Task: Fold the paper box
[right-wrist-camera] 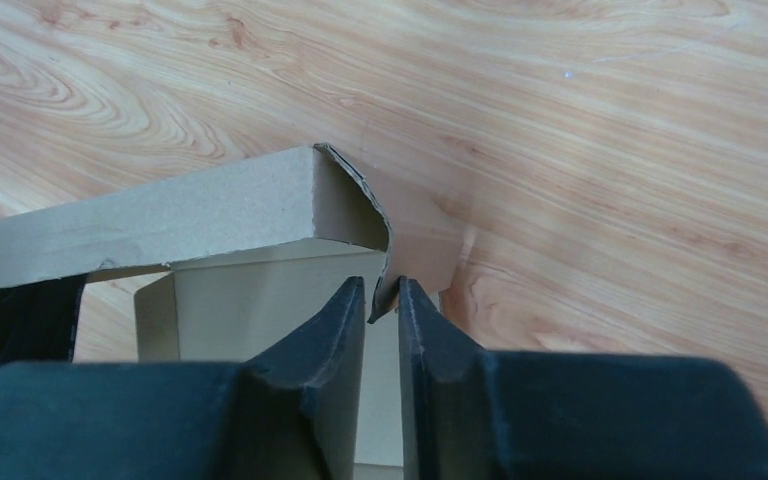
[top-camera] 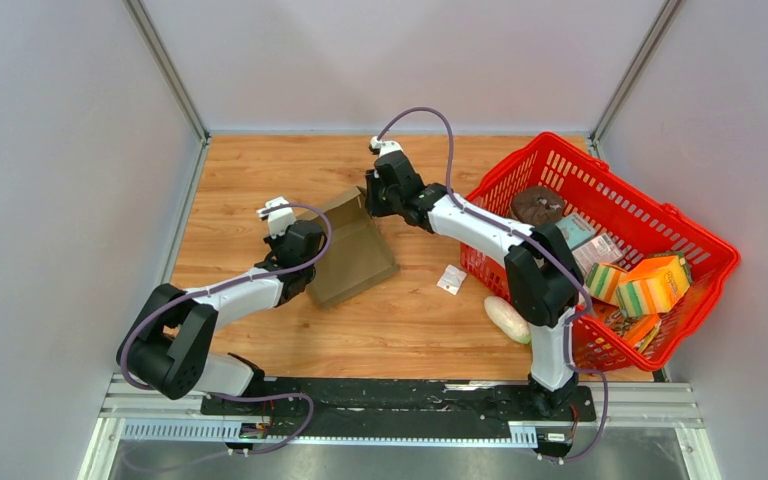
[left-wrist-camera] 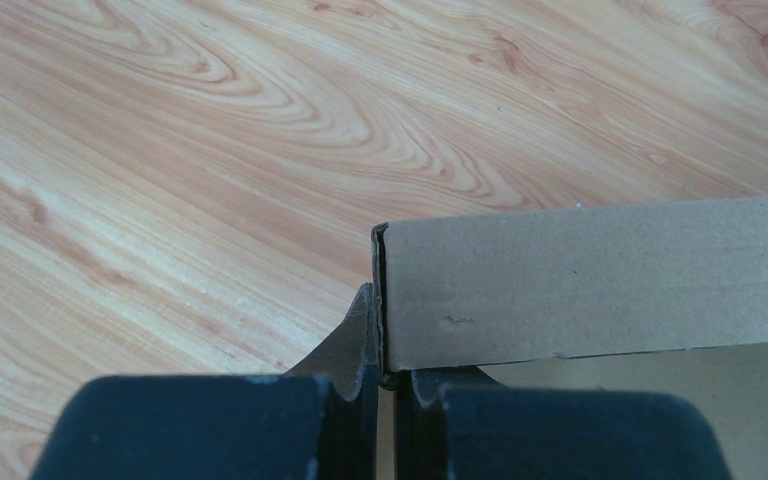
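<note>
The paper box [top-camera: 358, 262] is plain brown cardboard, partly folded, lying left of the table's middle with one wall raised at its far end. My left gripper [top-camera: 316, 258] is at the box's left side. In the left wrist view it [left-wrist-camera: 386, 345] is shut on the corner edge of an upright cardboard wall [left-wrist-camera: 600, 280]. My right gripper [top-camera: 369, 206] is at the box's far end. In the right wrist view its jaws [right-wrist-camera: 382, 296] stand a narrow gap apart, with the curled edge of a cardboard flap [right-wrist-camera: 355, 205] just at the tips, touching the right finger [right-wrist-camera: 422, 320].
A red plastic basket [top-camera: 560, 158] holding packaged goods stands at the right, under the right arm. A small white packet [top-camera: 451, 279] and a pale oblong object [top-camera: 507, 318] lie on the wood just left of it. Grey walls enclose the table.
</note>
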Available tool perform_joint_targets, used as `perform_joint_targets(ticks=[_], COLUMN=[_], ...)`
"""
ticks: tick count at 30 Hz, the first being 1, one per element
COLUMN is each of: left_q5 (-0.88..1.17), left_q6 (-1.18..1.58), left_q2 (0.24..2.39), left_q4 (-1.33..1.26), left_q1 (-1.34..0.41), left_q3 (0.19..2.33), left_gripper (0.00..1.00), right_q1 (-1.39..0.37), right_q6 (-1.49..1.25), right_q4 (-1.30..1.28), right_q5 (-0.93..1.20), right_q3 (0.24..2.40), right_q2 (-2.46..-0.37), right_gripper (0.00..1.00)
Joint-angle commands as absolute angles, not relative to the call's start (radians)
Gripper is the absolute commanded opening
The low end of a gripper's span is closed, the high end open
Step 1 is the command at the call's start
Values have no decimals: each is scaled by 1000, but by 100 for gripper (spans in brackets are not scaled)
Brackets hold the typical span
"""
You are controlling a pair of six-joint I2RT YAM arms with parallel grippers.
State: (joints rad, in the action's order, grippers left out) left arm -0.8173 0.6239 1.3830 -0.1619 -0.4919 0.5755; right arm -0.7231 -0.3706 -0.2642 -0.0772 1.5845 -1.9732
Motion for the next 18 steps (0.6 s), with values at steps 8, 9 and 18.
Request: perform_joint_targets(ticks=[8, 9, 18], left_q5=[-799, -798, -799], left_q6=[627, 629, 629], left_q2=[1379, 1381, 1384], left_q4=[-179, -179, -184], left_q1=[-494, -494, -494], left_q3=[594, 594, 592], left_gripper=[0, 0, 0], right_q1=[-723, -724, -716], right_q6=[-285, -281, -325], right_q4=[-199, -213, -236], right_q5=[-95, -97, -106], right_q3=[1549, 1558, 1562], right_q2=[-1994, -2005, -2069], right_gripper=[36, 37, 47])
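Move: The box's far-right corner flap is right at the right fingertips, its middle about 1 cm ahead, 1 cm left and 1 cm below. The middle of the box's far wall lies some 8 cm to the right hand's left, 2 cm back and 2 cm down; the box floor's middle is about 8 cm back, 2 cm left and 10 cm below. From the left hand, which has one end of that wall in its fingertips, the corner flap lies roughly 6 cm ahead, 17 cm right and 2 cm up. Spread the right gripper, already slightly open around the corner flap, to about half its range, then sink it some 4 cm nearly straight down, with the fingers passing either side of the flap. Let the hand roll only about 5 degrees. Keep the left gripper still, shut on its end of the far wall. ##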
